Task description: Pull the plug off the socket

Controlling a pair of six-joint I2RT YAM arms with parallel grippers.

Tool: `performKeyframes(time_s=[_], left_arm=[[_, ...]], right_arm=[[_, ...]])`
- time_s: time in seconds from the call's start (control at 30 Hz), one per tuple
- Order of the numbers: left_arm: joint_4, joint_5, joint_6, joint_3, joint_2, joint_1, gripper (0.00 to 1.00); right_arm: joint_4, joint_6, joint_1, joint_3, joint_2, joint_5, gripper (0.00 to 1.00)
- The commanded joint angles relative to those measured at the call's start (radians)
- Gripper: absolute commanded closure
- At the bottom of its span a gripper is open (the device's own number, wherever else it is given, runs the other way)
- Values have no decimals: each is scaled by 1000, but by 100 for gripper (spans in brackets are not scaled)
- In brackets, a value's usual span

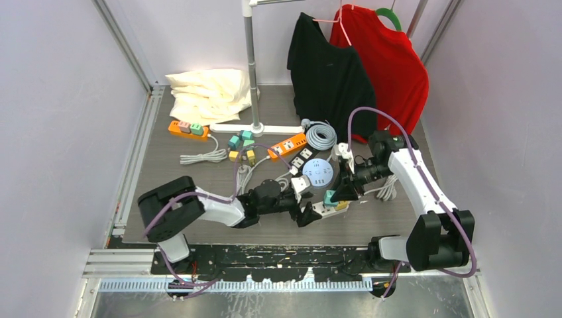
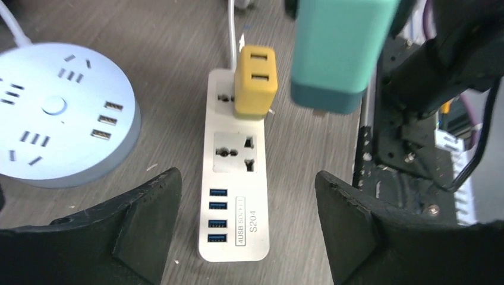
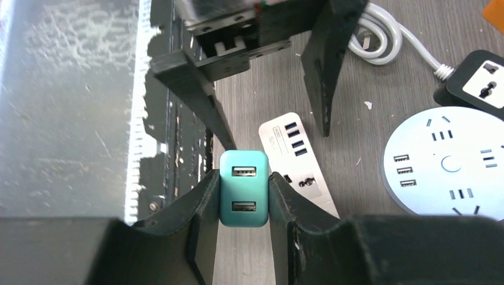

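Observation:
A white power strip point(image 2: 235, 178) lies on the table, its middle socket bare. A yellow plug point(image 2: 255, 83) sits in its far socket. My right gripper point(image 3: 245, 178) is shut on a teal plug point(image 3: 243, 187), which hangs in the air above the strip point(image 3: 297, 154), its prongs clear of it. The same teal plug point(image 2: 339, 53) fills the top of the left wrist view. My left gripper point(image 2: 246, 184) is open, its fingers wide on either side of the strip's USB end without touching it. From above, the teal plug point(image 1: 329, 197) is between both grippers.
A round grey-blue socket hub point(image 2: 53, 113) lies just behind the strip. Black strips point(image 1: 301, 158), an orange strip point(image 1: 286, 146) and a coiled cable point(image 1: 321, 136) sit behind. A clothes rack point(image 1: 252, 73), shirts and a pillow point(image 1: 209, 93) stand at the back. The table's front edge point(image 2: 365, 148) is close by.

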Motion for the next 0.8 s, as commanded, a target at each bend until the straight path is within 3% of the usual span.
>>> performKeyframes(time_s=[0.0,0.27,0.53,0.77], left_arm=[[-124,-41,-73,21,-133,5,18],[-467,-191,-294,23,-386,9,18],[-726,-341,-424,171,-458,-5,22],[-972,-617,-327,407,-327,-128,22]], right_arm=[[124,372,-2,57,-11,-88,99],[572,1081,0,-21,-52,-34,99],[604,1219,30,-2,51,22,99],[625,1260,54,-2,77,44,98]])
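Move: The green plug, already pulled and held in the right fingers, lies about 6 cm to the left gripper's right, 2 cm back and 8 cm above it; the open left gripper thus lies 6 cm left, 2 cm ahead and 8 cm below the right hand. From the left hand, the white power strip's middle is 2 cm ahead, 4 cm right, 6 cm down; its yellow plug 3 cm ahead, 9 cm right, 3 cm down; the round socket 15 cm ahead, 1 cm right, 6 cm down. Rising some 12 cm off the white power strip with its fingers still wide open, the left hand first drifts left, then eases forward and a little back right, swinging its fingers counter-clockwise about 25 degrees to face the green plug. The right hand keeps its pinch on the plug, carrying it forward and slightly left towards the round socket while rolling roughly 45 degrees about its finger line. ##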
